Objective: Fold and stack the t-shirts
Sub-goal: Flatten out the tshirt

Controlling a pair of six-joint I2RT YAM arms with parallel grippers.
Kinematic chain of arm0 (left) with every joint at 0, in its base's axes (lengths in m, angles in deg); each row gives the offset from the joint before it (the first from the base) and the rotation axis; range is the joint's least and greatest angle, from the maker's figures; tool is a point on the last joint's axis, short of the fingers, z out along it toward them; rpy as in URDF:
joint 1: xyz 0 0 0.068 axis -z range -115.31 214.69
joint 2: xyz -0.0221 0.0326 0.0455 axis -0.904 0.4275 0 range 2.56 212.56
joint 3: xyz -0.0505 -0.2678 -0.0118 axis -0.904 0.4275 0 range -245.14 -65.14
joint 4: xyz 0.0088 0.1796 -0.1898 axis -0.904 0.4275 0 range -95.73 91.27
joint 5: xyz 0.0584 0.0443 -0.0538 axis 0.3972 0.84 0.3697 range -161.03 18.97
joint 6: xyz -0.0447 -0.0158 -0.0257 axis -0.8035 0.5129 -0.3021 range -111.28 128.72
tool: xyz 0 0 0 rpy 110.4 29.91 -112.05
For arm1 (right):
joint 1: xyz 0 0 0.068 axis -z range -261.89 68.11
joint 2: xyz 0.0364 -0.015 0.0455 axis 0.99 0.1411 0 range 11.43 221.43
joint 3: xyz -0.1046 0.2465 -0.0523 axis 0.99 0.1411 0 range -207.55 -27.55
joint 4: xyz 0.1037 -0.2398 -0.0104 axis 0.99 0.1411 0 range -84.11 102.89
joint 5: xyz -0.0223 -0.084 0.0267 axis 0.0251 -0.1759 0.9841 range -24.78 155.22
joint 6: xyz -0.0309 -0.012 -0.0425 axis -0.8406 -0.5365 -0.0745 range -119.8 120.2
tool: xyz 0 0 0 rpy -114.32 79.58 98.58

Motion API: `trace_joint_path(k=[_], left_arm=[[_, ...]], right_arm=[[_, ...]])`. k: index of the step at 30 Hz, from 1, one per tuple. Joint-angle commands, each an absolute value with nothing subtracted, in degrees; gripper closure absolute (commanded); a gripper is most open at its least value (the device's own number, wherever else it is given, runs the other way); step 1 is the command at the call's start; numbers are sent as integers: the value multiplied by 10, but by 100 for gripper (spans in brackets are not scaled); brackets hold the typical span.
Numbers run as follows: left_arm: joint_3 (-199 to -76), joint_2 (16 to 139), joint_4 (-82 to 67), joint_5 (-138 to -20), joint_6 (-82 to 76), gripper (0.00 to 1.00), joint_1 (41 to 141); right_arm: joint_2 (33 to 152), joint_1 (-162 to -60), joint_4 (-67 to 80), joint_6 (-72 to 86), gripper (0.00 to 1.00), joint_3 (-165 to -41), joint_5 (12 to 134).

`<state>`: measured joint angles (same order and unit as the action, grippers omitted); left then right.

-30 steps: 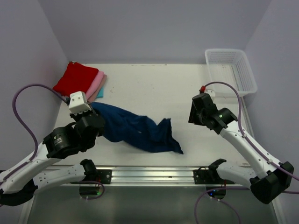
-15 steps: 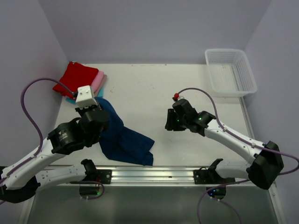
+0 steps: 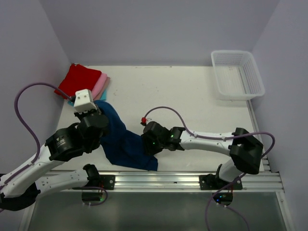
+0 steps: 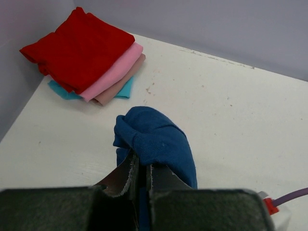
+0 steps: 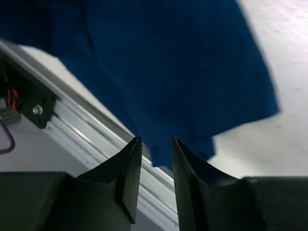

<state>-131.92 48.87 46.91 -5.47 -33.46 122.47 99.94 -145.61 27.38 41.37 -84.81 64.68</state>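
The navy blue t-shirt point(image 3: 124, 143) lies bunched at the front left of the table, one end lifted. My left gripper point(image 3: 100, 120) is shut on that lifted end, and in the left wrist view the cloth point(image 4: 159, 139) bulges over the closed jaws of that gripper point(image 4: 143, 163). My right gripper point(image 3: 145, 143) is low at the shirt's right edge. In the right wrist view this gripper point(image 5: 156, 140) is open, with a corner of the navy cloth point(image 5: 168, 72) in line with the gap. Folded red point(image 4: 79, 48), pink point(image 4: 113, 74) and teal point(image 4: 126, 89) t-shirts are stacked at the back left point(image 3: 82, 82).
A white mesh basket point(image 3: 238, 72) stands at the back right corner. The aluminium rail point(image 5: 96, 130) along the table's front edge runs just below the shirt and the right fingers. The left wall stands close beside the stack.
My right arm has swung from the right side across to the shirt's right edge, and its jaws have narrowed. The shirt has been drawn left and bunched. The left gripper keeps its hold.
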Motion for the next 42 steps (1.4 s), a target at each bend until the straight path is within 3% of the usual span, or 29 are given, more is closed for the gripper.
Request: trace_joint_path(k=[1, 10, 32, 42], left_arm=[[-1313, 475, 451, -47, -363, 100, 1223], [-1296, 448, 462, -52, -384, 100, 1223], [-1289, 421, 474, -49, -397, 100, 1223], [-1288, 419, 481, -55, -403, 100, 1223]], right_arm=[[1031, -1496, 250, 419, 65, -898, 650], [1097, -1534, 300, 395, 65, -945, 641], [1195, -1568, 284, 428, 66, -905, 607], [1159, -1584, 351, 399, 65, -960, 566]])
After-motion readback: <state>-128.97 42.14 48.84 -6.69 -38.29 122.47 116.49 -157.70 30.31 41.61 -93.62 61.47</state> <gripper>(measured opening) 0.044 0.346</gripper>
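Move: The right hand hangs open over the blue t-shirt's lying part; the near edge it goes for is some 6 cm back, 4 cm to its left and 7 cm below. The shirt's near right corner lies about 7 cm back and 3 cm to the right of this hand, and the metal rail runs about 5 cm behind the edge. From the left hand, which holds the shirt's other end up high, that near edge is roughly 14 cm back, 17 cm to the right and 31 cm down. The right hand first swings left and back over the t-shirt, then sinks and draws back towards its near edge beside the rail, about 6 cm back, 6 cm down and 4 cm left in all, turning some 10 degrees counter-clockwise, its fingers staying part open until the tips stand at the cloth's edge, one seeming to touch it. Meanwhile the left hand keeps its pinch on the raised end and eases about 2 cm back and to the left, rolling slightly. ##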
